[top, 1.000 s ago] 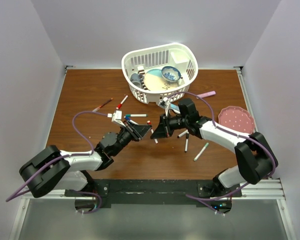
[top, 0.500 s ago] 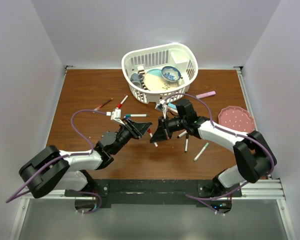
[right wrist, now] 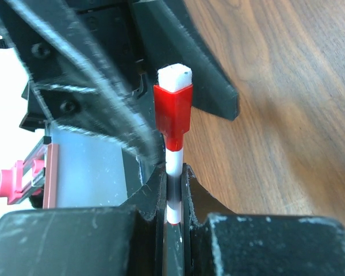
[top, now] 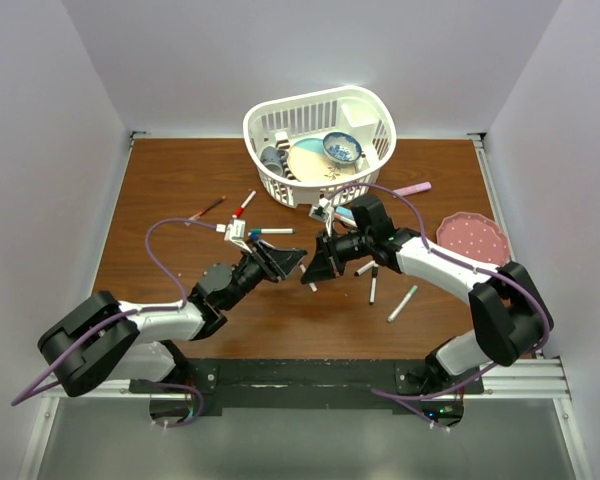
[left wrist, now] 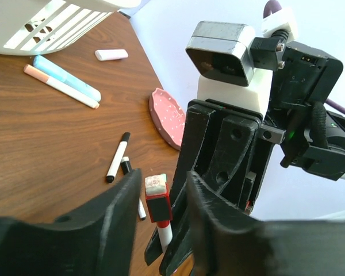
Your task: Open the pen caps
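My right gripper [right wrist: 172, 172] [top: 318, 270] is shut on the white barrel of a marker [right wrist: 173, 164], which stands out ahead of its fingers. The marker's red pen cap [right wrist: 173, 115] [left wrist: 158, 204], with a white end piece, is seated on the marker's end. My left gripper [left wrist: 162, 178] [top: 288, 262] faces the right one over the middle of the table. It is open, with the red cap between its fingers and a gap on either side.
Loose markers lie on the wood: a black one [left wrist: 116, 158], an orange-tipped one [left wrist: 60, 86], a light blue one [left wrist: 66, 77], a green one [top: 402, 303], red ones [top: 242, 205]. A white basket [top: 320, 145] of dishes stands at the back. A pink plate [top: 471, 238] sits at the right.
The left gripper's jaws have spread apart around the red cap. The cap stays on the marker in the right gripper. Both arms have barely shifted.
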`<act>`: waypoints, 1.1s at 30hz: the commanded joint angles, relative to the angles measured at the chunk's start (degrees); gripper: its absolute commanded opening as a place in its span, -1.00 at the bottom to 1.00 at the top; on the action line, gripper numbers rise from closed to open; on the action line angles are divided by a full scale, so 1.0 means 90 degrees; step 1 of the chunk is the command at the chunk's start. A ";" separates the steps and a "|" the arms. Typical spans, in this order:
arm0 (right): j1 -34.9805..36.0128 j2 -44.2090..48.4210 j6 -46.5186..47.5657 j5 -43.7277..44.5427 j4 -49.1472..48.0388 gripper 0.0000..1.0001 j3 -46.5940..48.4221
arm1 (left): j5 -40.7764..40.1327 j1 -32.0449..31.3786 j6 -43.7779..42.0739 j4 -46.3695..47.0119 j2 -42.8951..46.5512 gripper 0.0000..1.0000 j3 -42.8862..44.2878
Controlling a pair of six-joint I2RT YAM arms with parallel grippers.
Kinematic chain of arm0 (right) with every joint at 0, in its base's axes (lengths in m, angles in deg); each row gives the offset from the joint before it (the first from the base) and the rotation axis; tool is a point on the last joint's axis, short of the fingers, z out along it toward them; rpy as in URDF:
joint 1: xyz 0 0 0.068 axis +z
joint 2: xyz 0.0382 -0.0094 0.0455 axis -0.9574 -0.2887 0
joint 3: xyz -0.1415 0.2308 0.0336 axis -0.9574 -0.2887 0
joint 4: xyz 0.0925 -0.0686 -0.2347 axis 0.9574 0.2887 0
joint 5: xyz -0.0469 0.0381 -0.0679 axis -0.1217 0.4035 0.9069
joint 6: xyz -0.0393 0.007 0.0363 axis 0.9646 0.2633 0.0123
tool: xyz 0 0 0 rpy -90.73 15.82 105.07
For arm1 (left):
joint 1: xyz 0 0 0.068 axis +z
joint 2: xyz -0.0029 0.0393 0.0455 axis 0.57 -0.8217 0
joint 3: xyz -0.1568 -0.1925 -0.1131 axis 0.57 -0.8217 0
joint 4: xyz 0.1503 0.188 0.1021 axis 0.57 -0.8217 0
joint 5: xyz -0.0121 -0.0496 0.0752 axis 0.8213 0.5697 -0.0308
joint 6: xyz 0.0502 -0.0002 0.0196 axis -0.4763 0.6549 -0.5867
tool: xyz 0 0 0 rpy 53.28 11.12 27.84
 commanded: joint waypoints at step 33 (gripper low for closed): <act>-0.1373 0.0388 0.2847 0.3222 0.2339 -1.00 0.1107 | -0.1254 0.3876 -0.1782 -0.8410 0.1681 -1.00 0.3053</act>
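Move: The red pen cap stands between the left hand's open fingertips, practically at the hand point. From the right hand, which grips the pen's barrel, it sits roughly 4 cm ahead, 2 cm left and 4 cm up. About 15 cm below the left hand, a blue-capped pen lies some 11 cm ahead and 10 cm left, a teal-capped one 15 cm ahead and 8 cm left, and a brown pen 22 cm ahead and 26 cm left. The red cap is pinched as the left fingers close, then pulled off firmly forward, left and up. The left hand carries on towards the brown pen, about 22 cm left and 14 cm forward, swinging some 45 degrees counter-clockwise, before sinking. The right hand keeps its grip on the barrel, is tugged a little forward, springs back, then moves forward and right, slightly down. ##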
